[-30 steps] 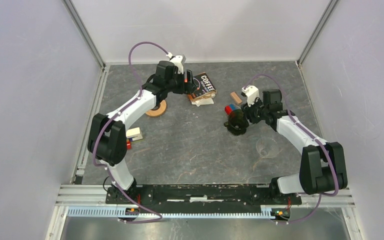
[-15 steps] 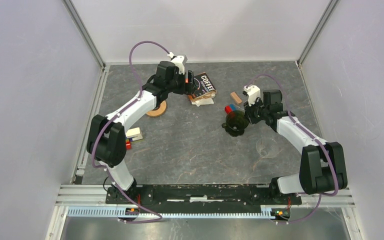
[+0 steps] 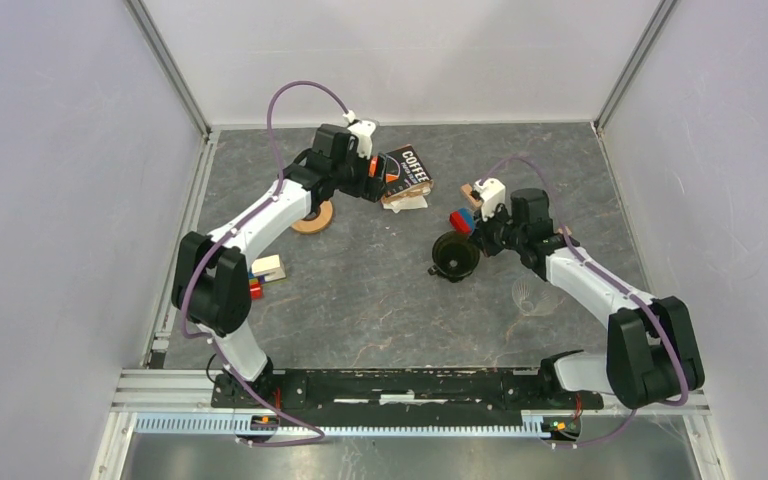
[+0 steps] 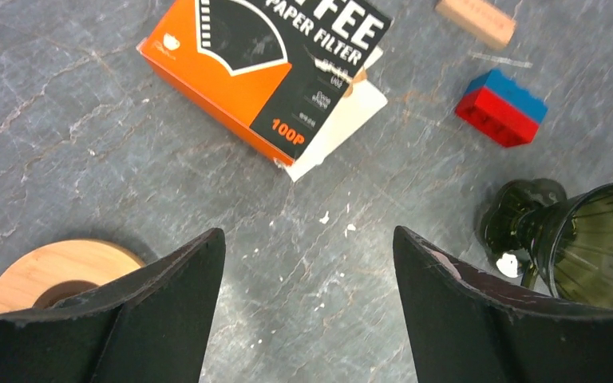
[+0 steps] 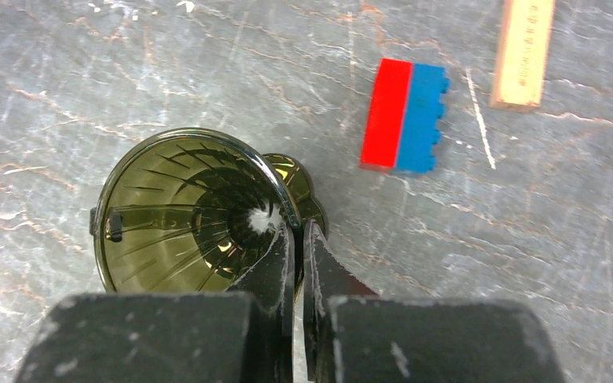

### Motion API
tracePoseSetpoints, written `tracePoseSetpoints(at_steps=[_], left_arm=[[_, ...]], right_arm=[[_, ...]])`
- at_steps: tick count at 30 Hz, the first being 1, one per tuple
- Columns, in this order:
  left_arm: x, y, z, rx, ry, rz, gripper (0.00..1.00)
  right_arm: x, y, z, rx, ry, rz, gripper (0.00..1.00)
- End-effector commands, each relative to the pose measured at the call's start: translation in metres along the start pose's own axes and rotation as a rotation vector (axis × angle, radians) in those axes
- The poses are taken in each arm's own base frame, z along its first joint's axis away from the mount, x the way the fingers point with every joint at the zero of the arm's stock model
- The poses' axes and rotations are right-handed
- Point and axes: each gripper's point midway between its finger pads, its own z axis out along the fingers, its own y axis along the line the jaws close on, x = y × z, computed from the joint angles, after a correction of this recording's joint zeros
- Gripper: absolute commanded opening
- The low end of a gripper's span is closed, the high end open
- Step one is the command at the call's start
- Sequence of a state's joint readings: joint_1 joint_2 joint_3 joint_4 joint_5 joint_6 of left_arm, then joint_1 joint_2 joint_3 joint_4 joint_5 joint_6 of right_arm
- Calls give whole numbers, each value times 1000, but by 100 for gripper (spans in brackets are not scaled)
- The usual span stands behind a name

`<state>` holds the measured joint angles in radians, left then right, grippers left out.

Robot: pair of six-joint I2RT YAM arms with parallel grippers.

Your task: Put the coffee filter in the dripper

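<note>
The dripper (image 3: 455,255) is a dark olive ribbed funnel on the table's middle right. It is tilted, with its mouth (image 5: 183,211) facing the right wrist camera. My right gripper (image 5: 298,227) is shut on its rim, one finger inside the cup and one outside. The dripper (image 4: 599,247) also shows at the right edge of the left wrist view. White coffee filter paper (image 4: 343,128) sticks out from under the orange-and-black packet (image 4: 271,56) at the back. My left gripper (image 4: 309,233) hangs open over bare table just in front of the packet, holding nothing.
A red-and-blue brick (image 5: 405,116) and a wooden block (image 5: 523,52) lie just behind the dripper. A wooden ring (image 3: 312,217) sits under the left arm. A clear ribbed glass cup (image 3: 532,295) stands at the near right, and small blocks (image 3: 267,268) lie at the left.
My right gripper has closed on the dripper's rim and drawn it a little to the left and nearer. The left gripper has hardly moved.
</note>
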<state>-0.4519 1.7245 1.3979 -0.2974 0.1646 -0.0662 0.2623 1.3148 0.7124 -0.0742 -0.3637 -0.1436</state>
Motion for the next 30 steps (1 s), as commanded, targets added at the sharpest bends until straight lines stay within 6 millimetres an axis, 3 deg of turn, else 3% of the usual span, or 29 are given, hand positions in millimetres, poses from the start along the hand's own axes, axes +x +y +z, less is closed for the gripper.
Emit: tracePoseSetpoints(at_steps=[1,11,16,20,30], left_arm=[[-15,-5,-24,23,-1,111,84],[-17,3,-52,-39,-19,157,85],[-17,13,-65,-103,-25,181,85],[-21,15,-74,-125,-62,188,86],[-23,15,-73,-124,-71,196,87]], right_arm=[[0,18,6,-74,-7,40,0],[-3,80,21,-243,9,41,0],[12,113,32,-344,84,48,0],[15,114,35,-343,106,48,0],[-8,104,27,-279,48,13,0]])
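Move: The right hand has the dripper by its right rim, the dripper's middle about 4 cm to its left, 2 cm back and 4 cm below; the clear table it is bound for lies some 14 cm left and 7 cm back. The toy brick is 8 cm ahead and 2 cm left of this hand. From the left hand, the coffee filter lies about 6 cm right, 2 cm ahead and 17 cm down, the filter box 5 cm right and 7 cm ahead. Keep the right fingers shut on the dripper's rim and bring the dripper about 10 cm left and 5 cm back, away from the toy brick, sinking slightly and turning some 15 degrees counter-clockwise, then hold there. Meanwhile back the open, empty left gripper off from the filter box, left and back, dipping briefly before rising about 4 cm. ##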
